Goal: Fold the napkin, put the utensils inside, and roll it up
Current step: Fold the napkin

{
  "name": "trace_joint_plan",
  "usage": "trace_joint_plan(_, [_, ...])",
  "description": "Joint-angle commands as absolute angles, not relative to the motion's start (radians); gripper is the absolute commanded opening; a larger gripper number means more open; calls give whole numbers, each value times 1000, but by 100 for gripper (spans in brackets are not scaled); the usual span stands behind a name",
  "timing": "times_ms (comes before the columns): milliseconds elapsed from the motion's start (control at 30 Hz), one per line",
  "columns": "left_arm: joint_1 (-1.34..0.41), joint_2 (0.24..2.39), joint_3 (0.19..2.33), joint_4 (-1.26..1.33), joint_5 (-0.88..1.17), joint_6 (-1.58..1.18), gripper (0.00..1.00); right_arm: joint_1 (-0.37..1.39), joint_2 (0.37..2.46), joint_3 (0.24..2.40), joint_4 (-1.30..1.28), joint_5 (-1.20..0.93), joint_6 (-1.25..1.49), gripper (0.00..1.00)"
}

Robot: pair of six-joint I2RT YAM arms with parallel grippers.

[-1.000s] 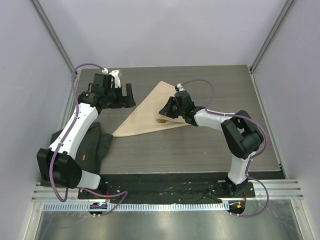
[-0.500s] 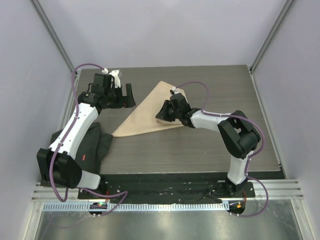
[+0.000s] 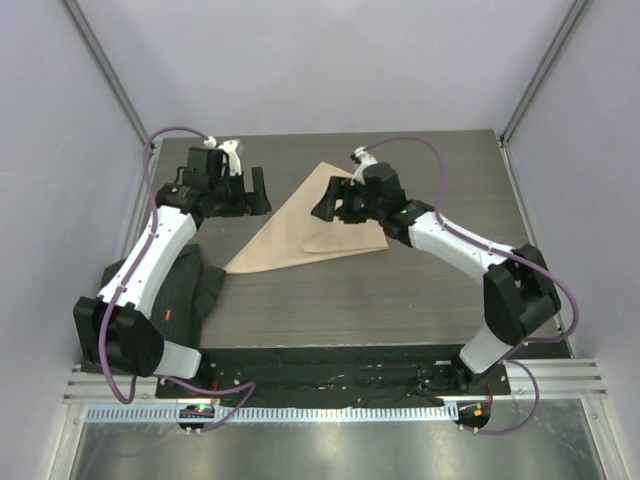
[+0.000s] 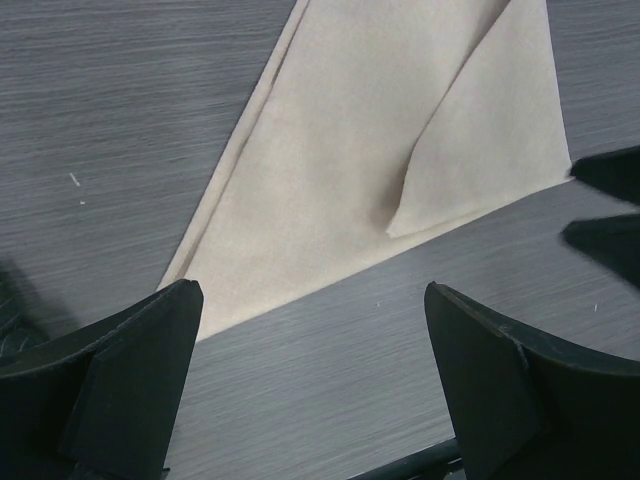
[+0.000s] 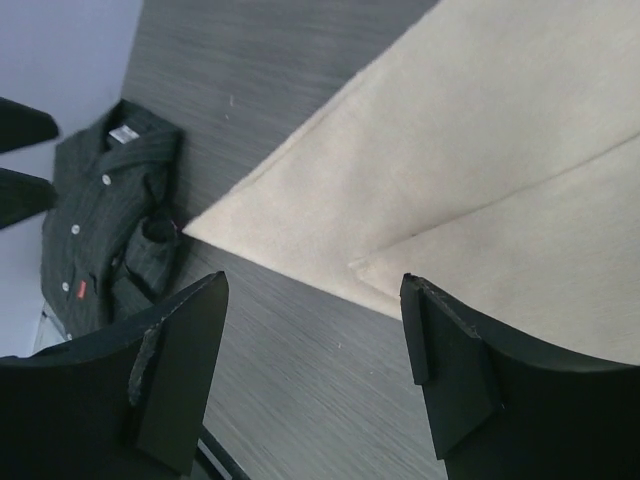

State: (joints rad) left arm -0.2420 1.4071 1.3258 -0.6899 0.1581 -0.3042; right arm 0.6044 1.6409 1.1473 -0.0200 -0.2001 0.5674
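Observation:
The beige napkin lies flat as a triangle in the middle of the table. Its right corner is folded inward as a flap whose tip points left. My right gripper hovers open well above the napkin's upper part, holding nothing; in its wrist view bare table shows between the fingers. My left gripper stands wide open and empty to the left of the napkin, off the cloth. The utensils are out of view.
A dark grey ribbed shirt lies crumpled at the table's left front, beside the left arm, also seen in the right wrist view. Walls enclose the table on the left, back and right.
My right gripper has opened and let go of the napkin corner, then lifted almost straight up. The folded flap stays on the napkin. The left arm has not moved.

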Motion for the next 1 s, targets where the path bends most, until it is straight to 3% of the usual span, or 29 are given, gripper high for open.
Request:
trace_joint_plan(0, [-245,1410,1350,-663,166,-298,100,409,1601,1169,-103,-331,480,77])
trace_joint_plan(200, [-245,1419,1348,-652,163,-319,100,220,1707,1157,-117,-484,414,66])
trace_joint_plan(467, [-244,1368,1269,-634,115,-373,100,71,1856,1181,-104,-621,362,63])
trace_joint_plan(700, [-244,1318,1181,-585,143,-431,100,48,1994,1241,-89,-742,345,58])
trace_joint_plan(967, [-244,1287,1141,-594,130,-436,100,48,2088,1276,-49,-805,365,44])
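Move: Out to the right hand's right lies the middle of the napkin's right edge, some 15 cm over, about 7 cm ahead and 14 cm below. The napkin's near right corner is roughly 17 cm right and 1 cm back; the folded-over flap tip about 5 cm left and 1 cm back, both some 15 cm down. From the left hand that edge lies about 31 cm right, 8 cm ahead and 20 cm below. Lifting a touch first, the right hand swings about 17 cm right and some 7 cm forward over the folded flap, then sinks to finish about 13 cm lower at the napkin's right edge. Its fingers tip about 20 degrees further down and partly close, with the edge line between them; no grip can be seen. The empty left hand eases down and slightly back, still wide open. ##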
